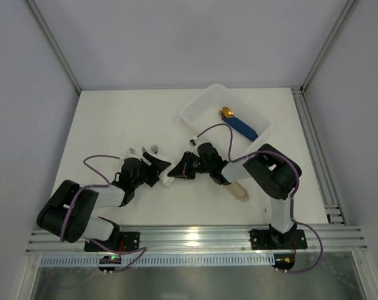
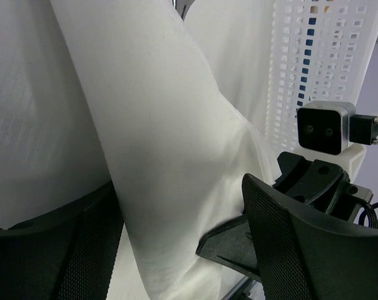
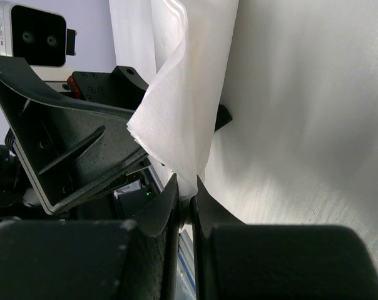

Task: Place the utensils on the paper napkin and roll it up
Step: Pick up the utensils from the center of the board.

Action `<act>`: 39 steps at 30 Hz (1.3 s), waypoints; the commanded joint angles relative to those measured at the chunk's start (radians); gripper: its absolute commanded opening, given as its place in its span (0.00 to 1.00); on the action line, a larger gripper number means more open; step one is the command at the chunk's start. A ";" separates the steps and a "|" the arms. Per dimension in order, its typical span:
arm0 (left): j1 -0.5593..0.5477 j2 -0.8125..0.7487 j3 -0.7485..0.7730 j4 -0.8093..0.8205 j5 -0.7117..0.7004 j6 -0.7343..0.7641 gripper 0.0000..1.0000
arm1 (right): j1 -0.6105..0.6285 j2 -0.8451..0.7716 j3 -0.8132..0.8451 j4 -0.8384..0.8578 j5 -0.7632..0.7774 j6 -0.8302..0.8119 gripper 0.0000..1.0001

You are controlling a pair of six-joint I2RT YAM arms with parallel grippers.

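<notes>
The paper napkin [image 2: 170, 144] stands as a tall white fold in the left wrist view. My left gripper [image 2: 176, 212] is open, one mesh finger [image 2: 57, 250] on each side of that fold. In the right wrist view my right gripper [image 3: 188, 195] is shut on the napkin's [image 3: 176, 106] lower corner. From above, the left gripper [image 1: 153, 164] and right gripper [image 1: 178, 170] meet nose to nose at the table's middle. The utensils' metal ends stick out of the napkin beside the left gripper. The napkin is hard to pick out against the white table from above.
A white plastic tray [image 1: 195, 109] at the back right holds a blue-handled, gold-tipped piece [image 1: 239, 124]. A beige oblong sleeve [image 1: 239, 190] lies beside the right arm's forearm. A metal rail [image 1: 189, 237] runs along the near table edge.
</notes>
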 commanded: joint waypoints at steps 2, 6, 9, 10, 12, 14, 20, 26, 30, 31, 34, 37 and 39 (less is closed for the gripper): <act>0.012 0.102 -0.015 -0.033 0.002 0.018 0.74 | 0.009 -0.042 0.003 0.070 -0.010 0.011 0.04; 0.018 0.125 -0.014 0.000 0.008 0.018 0.72 | 0.011 -0.039 0.008 0.067 -0.008 0.009 0.03; 0.020 0.128 -0.006 -0.009 0.006 0.022 0.70 | 0.012 -0.033 0.013 0.067 -0.010 0.011 0.04; 0.026 0.128 -0.006 -0.010 0.006 0.022 0.69 | 0.014 -0.031 0.014 0.067 -0.008 0.014 0.04; 0.034 0.132 -0.006 -0.009 0.014 0.025 0.63 | 0.015 -0.030 0.017 0.067 -0.010 0.012 0.04; 0.046 0.149 0.005 -0.012 0.037 0.028 0.58 | 0.017 -0.030 0.019 0.065 -0.010 0.011 0.04; 0.063 0.168 0.015 0.005 0.054 0.054 0.50 | 0.018 -0.028 0.022 0.059 -0.016 0.005 0.04; 0.084 0.159 0.017 -0.003 0.059 0.084 0.42 | 0.018 -0.030 0.022 0.048 -0.011 -0.001 0.04; 0.089 0.163 0.026 -0.004 0.072 0.094 0.38 | 0.020 -0.030 0.019 0.047 -0.011 -0.008 0.03; 0.089 0.162 0.031 -0.006 0.072 0.096 0.36 | 0.020 -0.030 0.019 0.047 -0.011 -0.008 0.04; 0.090 0.163 0.046 -0.012 0.079 0.111 0.31 | 0.022 -0.033 0.026 0.021 -0.007 -0.030 0.04; 0.092 0.162 0.061 -0.024 0.083 0.130 0.23 | 0.028 -0.044 0.042 -0.028 -0.002 -0.063 0.04; 0.093 0.162 0.078 -0.039 0.095 0.143 0.18 | 0.034 -0.053 0.059 -0.070 0.015 -0.104 0.08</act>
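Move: The napkin roll lies between the left hand's open fingers, its middle about 1 cm ahead, 1 cm to the left and 2 cm below. The bare utensil tips stick out of its far end, roughly 6 cm ahead, 4 cm left and 3 cm down from the left hand, and the white basket stands some 17 cm ahead and 24 cm to its right. From the right hand, which already pinches the napkin's loose edge, the roll's middle is about 4 cm ahead, 4 cm left and 4 cm below. The left hand sinks about 2 cm over the napkin roll, edging under 1 cm forward at first and turning some 5 degrees clockwise late on, while its fingers close from wide open to nearly shut and pinch the roll from both sides. The right hand keeps its shut grip on the napkin's loose edge, staying in place until it eases down and back by roughly 1 cm at the very end. ##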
